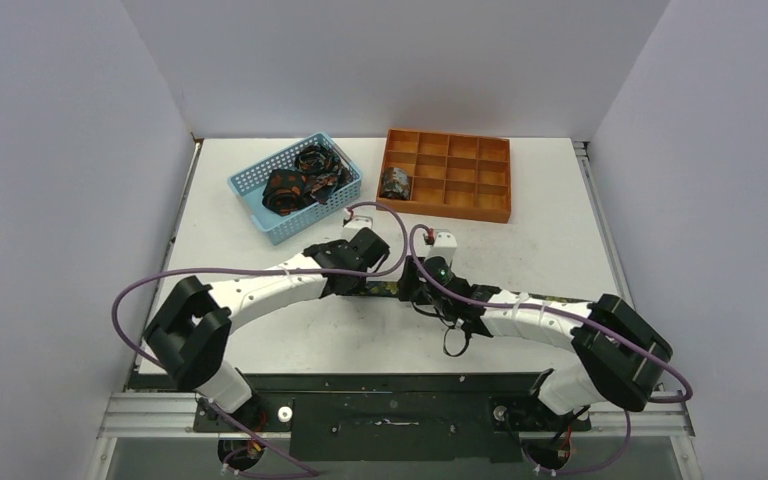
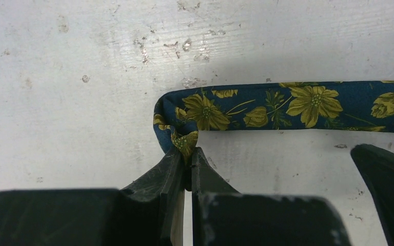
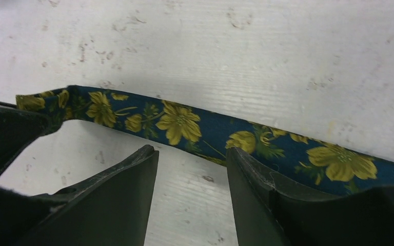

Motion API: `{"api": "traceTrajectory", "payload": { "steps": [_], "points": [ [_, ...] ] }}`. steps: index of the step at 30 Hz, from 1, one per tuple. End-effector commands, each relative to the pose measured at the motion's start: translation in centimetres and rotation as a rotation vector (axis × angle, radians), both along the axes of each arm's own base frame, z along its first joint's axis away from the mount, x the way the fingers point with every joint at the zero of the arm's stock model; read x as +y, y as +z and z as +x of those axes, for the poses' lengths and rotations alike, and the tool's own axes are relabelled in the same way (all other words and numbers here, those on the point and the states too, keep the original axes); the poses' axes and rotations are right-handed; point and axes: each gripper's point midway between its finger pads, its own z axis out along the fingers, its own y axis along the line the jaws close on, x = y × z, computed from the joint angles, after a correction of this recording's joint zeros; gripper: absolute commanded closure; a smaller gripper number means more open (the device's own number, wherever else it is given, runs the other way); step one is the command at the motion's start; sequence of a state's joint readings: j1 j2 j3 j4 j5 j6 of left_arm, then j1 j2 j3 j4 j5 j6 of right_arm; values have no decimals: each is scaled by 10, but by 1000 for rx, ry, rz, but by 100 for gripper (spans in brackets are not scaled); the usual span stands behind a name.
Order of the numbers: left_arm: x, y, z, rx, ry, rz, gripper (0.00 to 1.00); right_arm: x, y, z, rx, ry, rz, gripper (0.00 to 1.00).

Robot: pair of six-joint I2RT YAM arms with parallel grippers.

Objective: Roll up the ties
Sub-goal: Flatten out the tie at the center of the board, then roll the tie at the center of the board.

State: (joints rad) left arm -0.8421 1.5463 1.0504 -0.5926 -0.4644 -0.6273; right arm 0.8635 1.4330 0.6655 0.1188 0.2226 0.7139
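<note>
A navy tie point(image 2: 287, 105) with yellow flowers lies as a long strip across the table point(image 1: 520, 250). In the top view most of it is hidden under my right arm. Its left end is folded back, and my left gripper point(image 2: 188, 149) is shut on that folded end. My right gripper point(image 3: 192, 154) stands open just to the right, with only bare table between its fingers; the tie point(image 3: 184, 123) runs just beyond its fingertips. A rolled tie point(image 1: 396, 183) sits in the orange tray point(image 1: 480, 205). More ties point(image 1: 300, 180) are heaped in the light-blue basket point(image 1: 260, 215).
The basket stands at the back left and the tray at the back centre, both beyond the grippers. The two grippers work close together at the table's middle; one finger of the right gripper point(image 2: 387, 177) shows in the left wrist view.
</note>
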Motion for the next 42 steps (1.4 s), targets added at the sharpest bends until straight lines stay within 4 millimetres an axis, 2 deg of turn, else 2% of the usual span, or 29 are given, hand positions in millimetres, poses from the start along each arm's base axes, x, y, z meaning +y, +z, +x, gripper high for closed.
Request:
{"api": "traceTrajectory", "payload": {
  "steps": [1, 5, 9, 18, 25, 33, 37, 42],
  "points": [
    [-18, 8, 17, -36, -13, 7, 100, -21, 6, 1, -39, -52, -11, 48],
    [-29, -2, 28, -24, -22, 27, 100, -27, 5, -4, -42, -50, -1, 47],
    [-49, -9, 30, 8, -62, 24, 100, -33, 0, -6, -33, -54, -11, 47],
    [-67, -25, 30, 43, -102, 26, 91, -38, 1, -6, -38, -51, -14, 47],
    [-79, -25, 30, 61, -125, -23, 75, -43, -3, -6, -29, -61, -17, 47],
    [-86, -12, 27, 54, -136, -87, 60, -45, -2, -5, -27, -62, -14, 46],
    [-86, 8, 24, 31, -143, -125, 54, -45, 0, -3, -23, -56, -2, 46],
    [-72, 32, 16, -1, -144, -164, 45, -38, 12, 4, -24, -18, 38, 45]
  ]
}}
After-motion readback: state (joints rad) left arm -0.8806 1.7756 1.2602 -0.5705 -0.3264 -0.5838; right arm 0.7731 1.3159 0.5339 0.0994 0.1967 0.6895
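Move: The left hand holds the tie's left end folded up off the board; the place it is bound for, on the tie's flat strip, lies about 6 cm to its right, 3 cm ahead and 5 cm below. From the left hand, the rolled tie in the tray is some 34 cm ahead and 9 cm right, and the blue basket about 33 cm ahead and 18 cm left. The open right hand has that same place roughly 7 cm to its left, 2 cm ahead and 4 cm below. Still pinching the tie end, the left hand folds it to the right over the strip, about 5 cm across and 4 cm down with a slight push forward. It opens its fingers to let go as it settles, then starts to lift, some 2.5 cm. The open right hand draws about 5 cm to the right along the strip, sinking slightly and clearing the way. ##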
